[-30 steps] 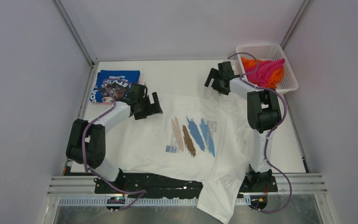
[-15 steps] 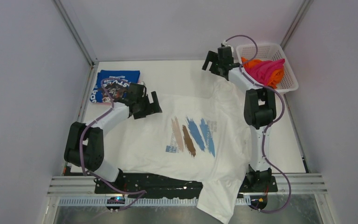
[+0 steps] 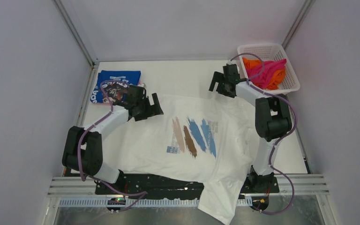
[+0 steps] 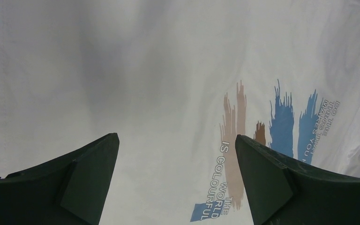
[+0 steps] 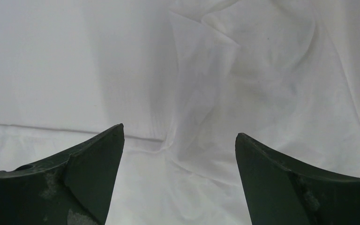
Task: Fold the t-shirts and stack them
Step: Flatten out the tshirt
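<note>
A white t-shirt with brown and blue brush strokes lies spread flat over the middle of the table; one part hangs over the near edge. My left gripper hovers open over its far left corner, and the left wrist view shows smooth cloth under the gripper. My right gripper stands open over the far right corner, above rumpled cloth in the right wrist view, gripper empty. A folded blue t-shirt lies at the back left.
A white mesh basket at the back right holds a magenta t-shirt and an orange one. Grey walls close in the table on the left, the back and the right. Bare table shows behind the white shirt.
My right gripper swung toward the back wall, then came back down over the shirt's far right corner. The left gripper shifted only slightly. Both stayed open.
</note>
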{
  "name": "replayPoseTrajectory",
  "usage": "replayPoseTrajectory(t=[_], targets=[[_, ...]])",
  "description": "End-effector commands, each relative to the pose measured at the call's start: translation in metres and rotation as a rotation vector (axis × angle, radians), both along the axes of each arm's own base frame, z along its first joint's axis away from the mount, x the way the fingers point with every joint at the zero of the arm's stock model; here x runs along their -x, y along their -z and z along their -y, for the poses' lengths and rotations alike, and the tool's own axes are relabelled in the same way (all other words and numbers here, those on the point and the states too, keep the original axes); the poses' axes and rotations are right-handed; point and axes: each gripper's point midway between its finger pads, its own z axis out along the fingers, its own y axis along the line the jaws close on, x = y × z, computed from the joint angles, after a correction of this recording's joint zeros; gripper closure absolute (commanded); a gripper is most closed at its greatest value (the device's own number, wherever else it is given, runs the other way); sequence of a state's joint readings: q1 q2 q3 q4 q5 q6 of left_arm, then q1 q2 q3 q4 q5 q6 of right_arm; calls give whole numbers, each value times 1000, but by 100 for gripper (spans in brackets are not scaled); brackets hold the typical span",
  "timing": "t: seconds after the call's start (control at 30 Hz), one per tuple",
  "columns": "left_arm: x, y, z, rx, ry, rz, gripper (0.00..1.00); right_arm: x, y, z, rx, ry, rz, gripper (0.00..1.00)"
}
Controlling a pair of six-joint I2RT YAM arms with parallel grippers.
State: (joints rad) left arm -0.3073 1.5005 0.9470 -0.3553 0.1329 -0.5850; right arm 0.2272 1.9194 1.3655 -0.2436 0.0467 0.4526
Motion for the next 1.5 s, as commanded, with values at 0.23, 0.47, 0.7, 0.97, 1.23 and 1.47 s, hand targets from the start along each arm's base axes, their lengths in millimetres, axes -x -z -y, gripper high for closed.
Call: replayPoseTrajectory(t=[0.23,0.47,0.7,0.97,1.23,1.47], targets=[[-7,-10,-5,-22,3,53,0,-59,1,-42,-109,-37,25,5],[-10,-6,-6,-39,-1,36,0,-100,0,-65,-87,-11,47,5],[-14,-11,-7,-47,-2,43,0,-120,-31,-52,-6,30,93,5],[-26,-23,-5,-50,-8,68,0,-55,-68,-13,108,21,105,5],[-38,-19,-12,-117,-47,9,0,38,-38,19,192,-12,-10,5],[-46,1,-17,-180,-70,-86,0,74,9,29,224,-69,-161,5]])
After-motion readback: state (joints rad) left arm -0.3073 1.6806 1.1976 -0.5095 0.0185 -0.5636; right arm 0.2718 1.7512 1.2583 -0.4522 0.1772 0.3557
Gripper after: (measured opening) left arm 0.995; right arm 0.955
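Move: Under and just beyond the right hand lies the t-shirt's rumpled far-right corner, its middle about 4 cm ahead, 5 cm to the right and 4 cm below. From that hand, the coloured print is some 23 cm back and 7 cm left, and the laundry basket about 11 cm ahead and 24 cm right. The t-shirt's far-left corner is about 8 cm ahead of the left hand and 6 cm left, the folded stack 12 cm ahead and 18 cm left. Dipping almost 4 cm at first, the wide-open right hand sweeps low forward and left over the t-shirt's rumpled far-right corner, about 12 cm out, rising again on the way. It then swings back and right some 18 cm, rolling its left side down about 10 degrees, and ends over the t-shirt. The left hand, also open, waits, then arcs about 4 cm forward towards the far edge, up and down again. ##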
